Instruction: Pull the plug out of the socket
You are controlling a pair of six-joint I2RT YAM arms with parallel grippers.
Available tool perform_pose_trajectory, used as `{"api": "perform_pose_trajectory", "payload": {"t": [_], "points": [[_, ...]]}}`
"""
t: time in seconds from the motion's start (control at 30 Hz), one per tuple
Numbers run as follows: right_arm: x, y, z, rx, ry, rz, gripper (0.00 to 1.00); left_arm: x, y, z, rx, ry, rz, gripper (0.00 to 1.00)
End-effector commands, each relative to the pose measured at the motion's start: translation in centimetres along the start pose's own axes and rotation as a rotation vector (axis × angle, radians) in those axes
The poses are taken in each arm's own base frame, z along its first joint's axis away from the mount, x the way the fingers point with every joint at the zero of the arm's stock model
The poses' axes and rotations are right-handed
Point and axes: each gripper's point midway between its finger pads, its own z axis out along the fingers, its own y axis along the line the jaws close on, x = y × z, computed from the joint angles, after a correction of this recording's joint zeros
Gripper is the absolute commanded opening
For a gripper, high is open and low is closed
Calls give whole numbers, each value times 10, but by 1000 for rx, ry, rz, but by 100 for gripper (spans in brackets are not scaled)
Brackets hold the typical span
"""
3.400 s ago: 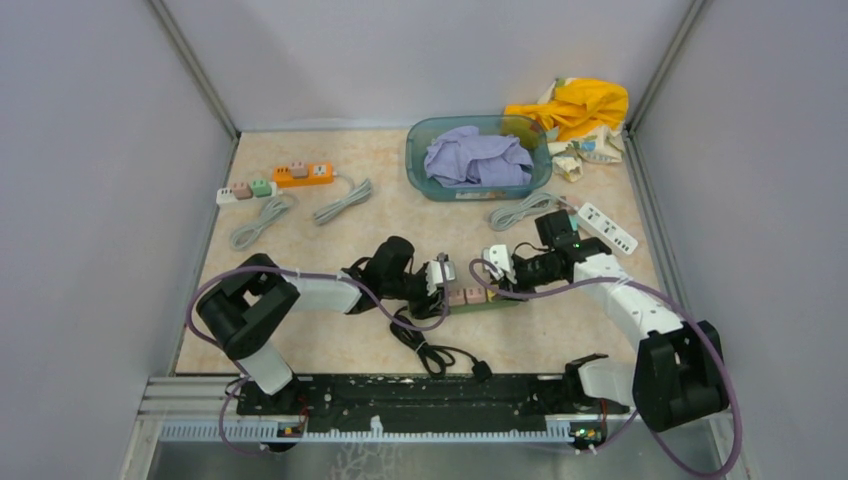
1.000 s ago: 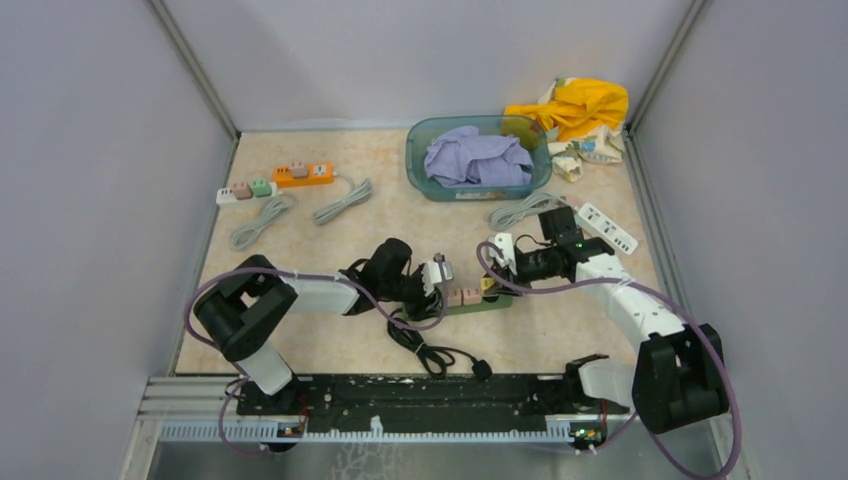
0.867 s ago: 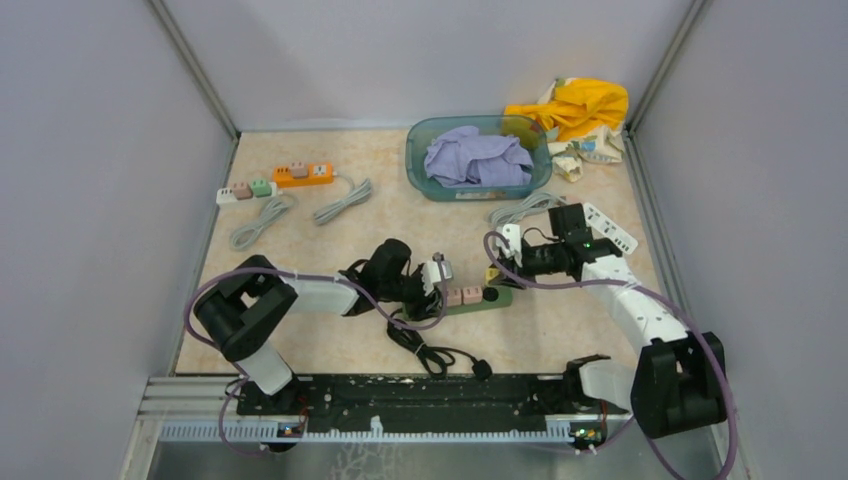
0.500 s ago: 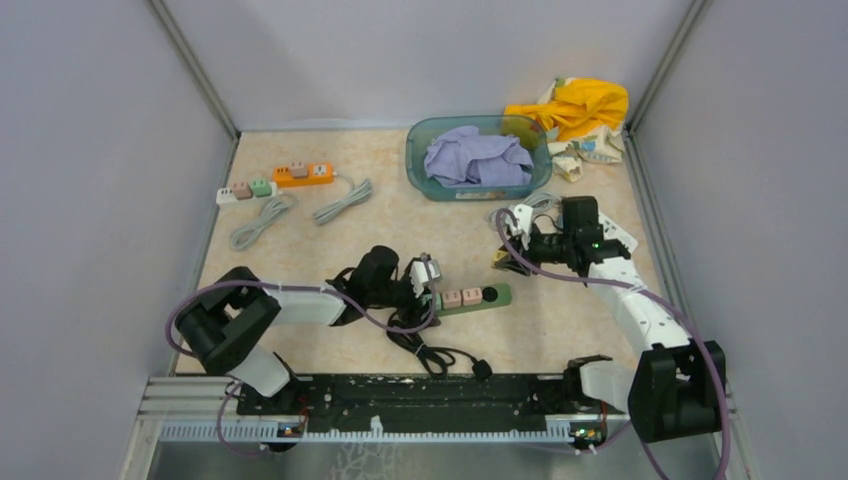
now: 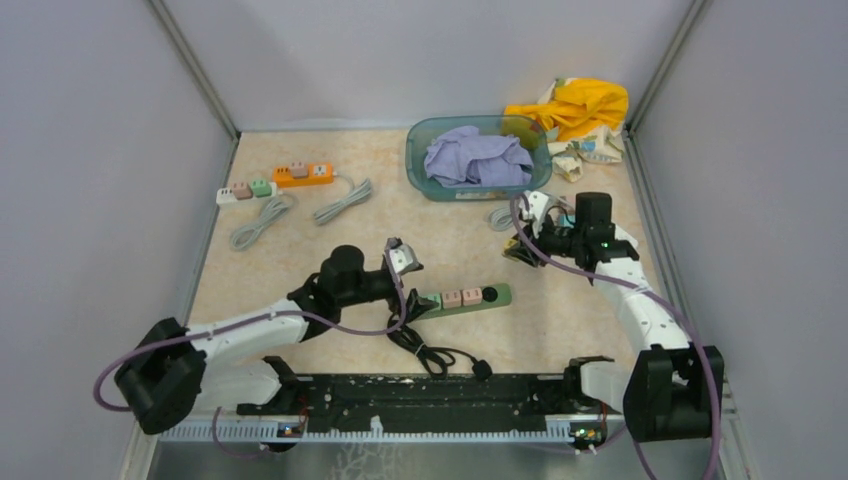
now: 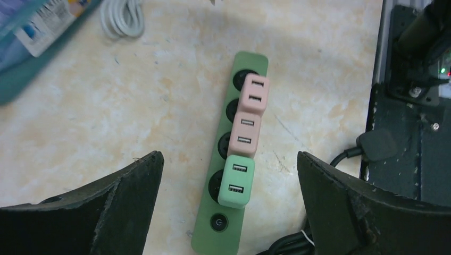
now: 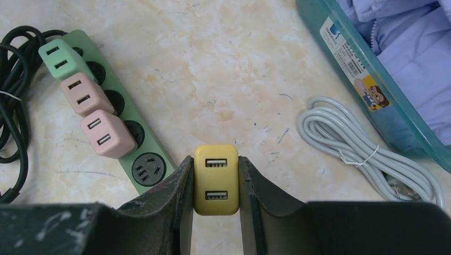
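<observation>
The green socket strip (image 5: 503, 293) lies flat mid-table, also showing in the left wrist view (image 6: 210, 241) and the right wrist view (image 7: 159, 161). A green plug (image 6: 236, 182) and two pink plugs (image 6: 244, 133) sit in it. Its end outlet (image 7: 145, 168) is bare. My right gripper (image 7: 215, 159) is shut on a yellow plug (image 7: 216, 179), held above the table to the right of the strip and clear of it (image 5: 522, 250). My left gripper (image 6: 230, 156) hangs open over the strip's switch end, touching nothing (image 5: 400, 258).
A teal basin (image 5: 415, 150) of purple cloth stands at the back, with a yellow cloth (image 5: 575, 105) beyond it. A coiled white cord (image 7: 367, 159) lies near the basin. An orange strip (image 5: 303, 174) lies at the back left. Black cable (image 5: 430, 350) trails near the front rail.
My right gripper pulled the yellow plug out of the strip's end outlet and carried it back and right. My left gripper opened, let go of the strip and drew back to the left.
</observation>
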Motion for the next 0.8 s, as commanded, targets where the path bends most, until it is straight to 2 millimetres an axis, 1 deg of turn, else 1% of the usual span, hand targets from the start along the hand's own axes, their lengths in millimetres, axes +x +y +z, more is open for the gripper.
{"api": "perform_pose_trajectory", "payload": {"t": [0.0, 0.1, 0.17, 0.27, 0.3, 0.37, 0.5, 0.53, 0.6, 0.7, 0.77], "points": [[-32, -21, -11, 76, -80, -11, 0, -43, 12, -22, -95, -75, -42, 100], [-33, -27, -13, 99, -92, 42, 0, -76, 22, -39, -179, -98, -93, 100], [-33, -31, -13, 112, -101, 76, 0, -99, 24, -50, -196, -104, -107, 100], [-32, -39, -14, 143, -105, 124, 0, -118, 27, -63, -225, -80, -106, 100], [-32, -43, -15, 162, -104, 145, 0, -117, 30, -68, -241, -49, -102, 100], [-29, -56, -18, 238, -98, 189, 0, -112, 39, -75, -291, 10, -69, 100], [-20, -90, -29, 437, -94, 274, 0, -74, 65, -86, -440, 124, -9, 100], [-15, -97, -32, 488, -86, 289, 0, -66, 70, -88, -468, 139, 0, 100], [-4, -115, -39, 601, -67, 313, 3, -54, 75, -92, -495, 177, 19, 100], [10, -134, -45, 705, -23, 350, 6, -46, 81, -102, -541, 212, 36, 100], [20, -145, -43, 734, 18, 377, 6, -42, 85, -106, -565, 219, 63, 100]]}}
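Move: The right hand holds the yellow plug; the loose teal plug it heads for lies about 16 cm ahead, 15 cm right and 15 cm below, the grey cable coil some 20 cm ahead and 4 cm right, and the emptied socket about 7 cm back and 4 cm left. From the open left hand, the green plug on the strip is level ahead, roughly 3 cm right and 10 cm below, and its pink neighbour 5 cm farther right. The right hand keeps the yellow plug pinched and carries it forward and right, about 8 cm each way at nearly constant height, towards the loose teal plug, turning some 35 degrees clockwise. The left hand, already clear and wide open, climbs steeply above the green strip, then sinks part-way while swinging left and a little forward away from it, turning counter-clockwise. ##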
